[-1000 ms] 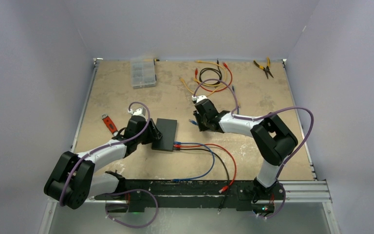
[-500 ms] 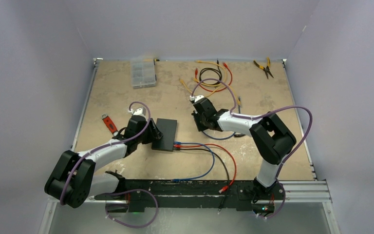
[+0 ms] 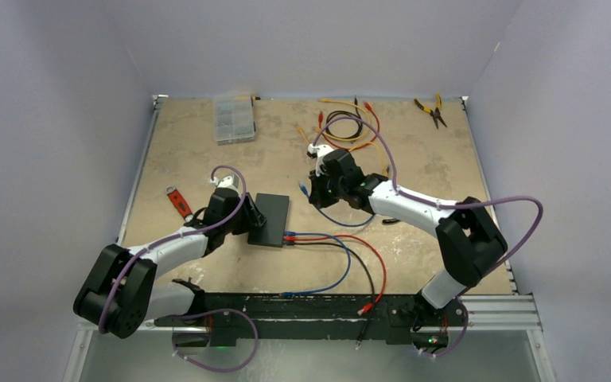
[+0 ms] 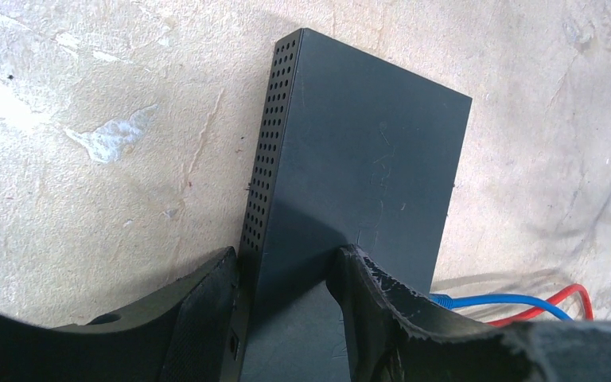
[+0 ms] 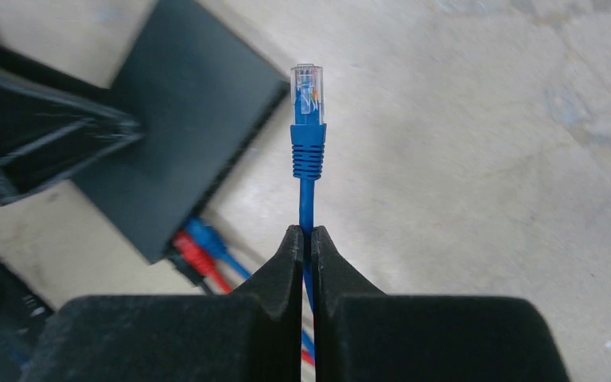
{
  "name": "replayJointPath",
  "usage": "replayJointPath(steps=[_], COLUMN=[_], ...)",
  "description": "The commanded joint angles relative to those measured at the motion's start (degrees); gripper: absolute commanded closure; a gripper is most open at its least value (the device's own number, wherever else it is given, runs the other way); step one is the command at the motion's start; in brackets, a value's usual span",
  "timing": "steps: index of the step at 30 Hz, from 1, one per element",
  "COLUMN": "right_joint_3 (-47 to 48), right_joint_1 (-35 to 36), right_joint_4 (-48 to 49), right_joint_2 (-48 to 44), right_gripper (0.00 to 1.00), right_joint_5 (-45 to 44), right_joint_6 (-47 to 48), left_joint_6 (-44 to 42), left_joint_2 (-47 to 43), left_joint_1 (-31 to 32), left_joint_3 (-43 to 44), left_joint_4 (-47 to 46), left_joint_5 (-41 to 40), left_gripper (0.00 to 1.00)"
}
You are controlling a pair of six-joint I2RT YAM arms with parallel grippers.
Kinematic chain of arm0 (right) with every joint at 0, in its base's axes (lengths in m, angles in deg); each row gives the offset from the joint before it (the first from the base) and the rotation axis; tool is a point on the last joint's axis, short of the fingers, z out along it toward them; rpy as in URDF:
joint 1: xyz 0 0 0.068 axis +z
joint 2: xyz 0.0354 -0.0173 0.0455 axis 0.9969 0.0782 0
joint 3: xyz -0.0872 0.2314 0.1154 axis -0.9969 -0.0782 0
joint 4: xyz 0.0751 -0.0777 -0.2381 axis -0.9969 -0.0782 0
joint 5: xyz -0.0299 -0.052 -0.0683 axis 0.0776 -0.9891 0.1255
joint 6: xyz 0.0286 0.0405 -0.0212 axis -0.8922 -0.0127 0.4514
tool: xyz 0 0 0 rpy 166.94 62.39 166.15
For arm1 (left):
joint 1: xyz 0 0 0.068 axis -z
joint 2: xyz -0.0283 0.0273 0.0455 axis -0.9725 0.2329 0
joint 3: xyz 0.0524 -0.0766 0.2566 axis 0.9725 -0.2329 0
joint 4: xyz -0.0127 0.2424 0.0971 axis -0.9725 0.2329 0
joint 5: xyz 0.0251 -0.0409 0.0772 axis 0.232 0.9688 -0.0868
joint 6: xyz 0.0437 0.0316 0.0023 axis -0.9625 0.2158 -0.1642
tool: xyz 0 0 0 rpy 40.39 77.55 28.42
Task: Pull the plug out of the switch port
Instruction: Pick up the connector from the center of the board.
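The switch [image 3: 270,219] [image 4: 366,159] is a flat matte-black box left of the table's middle. Blue, red and black plugs [image 3: 290,237] [image 5: 195,247] sit in its right edge. My left gripper [image 3: 248,220] [image 4: 286,286] is part open on the switch's left end, one finger on the perforated side, the other on the top face. My right gripper [image 3: 315,194] [image 5: 306,239] is shut on a thin blue cable [image 5: 308,203]. That cable's free plug [image 3: 302,189] [image 5: 307,103] sticks out beyond the fingertips, above the table, just right of the switch.
A clear compartment box [image 3: 233,119] stands at the back left. A coil of coloured cables [image 3: 346,126] and pliers [image 3: 431,110] lie at the back right. A red-handled tool [image 3: 179,201] lies left of my left arm. Cables [image 3: 350,267] trail to the near edge.
My right gripper has closed on the blue cable and swung up and towards the back with it, the arm stretching out. My left gripper and the switch have not moved.
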Motion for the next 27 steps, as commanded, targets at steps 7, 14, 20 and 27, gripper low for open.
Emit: replayJointPath(steps=[7,14,20,27], right_joint_3=[4.60,5.85,6.64,8.40], right_joint_1=[-1.45,-3.81,-8.33,-11.87], right_joint_4=[5.56,8.33,8.17,9.50], right_joint_2=[-8.88,-12.88,-14.39,-13.76], right_gripper=[1.00,1.00,1.00,1.00], right_joint_5=[17.05,22.18,23.73,29.98], right_joint_6=[-3.52,-5.15,-4.80,-5.28], left_joint_6=[-2.07,-2.11,-2.02,-1.95], left_joint_2=[2.35,2.20,2.08,2.21], left_joint_1=[0.07,0.07,0.07,0.07], left_joint_3=[-1.73,-2.00,-2.31,-2.33], left_joint_4=[6.35,6.35,6.35,6.35], left_joint_5=[-0.47,-0.47,-0.47,-0.47], left_gripper=[0.52,0.52,0.52,0.52])
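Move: The loose blue cable's plug is already held in the right hand; the coiled pile of removed cables lies about 30 cm ahead of that hand, some 12 cm to its right and 9 cm below. One yellow cable end lies 30 cm ahead and 3 cm left. The switch is about 11 cm left and 3 cm back, 8 cm below. From the left hand the pile is about 34 cm ahead, 26 cm right, 2 cm below. The loose blue cable, still pinched just behind its plug, is carried up some 16 cm by the right hand, nearly straight. The hand first eases about 3 cm left and 2 cm back, then swings back to the right and forward as the climb slows. Its fingers stay shut and tip up about 25 degrees, ending nearer level and pointing more to the left. ##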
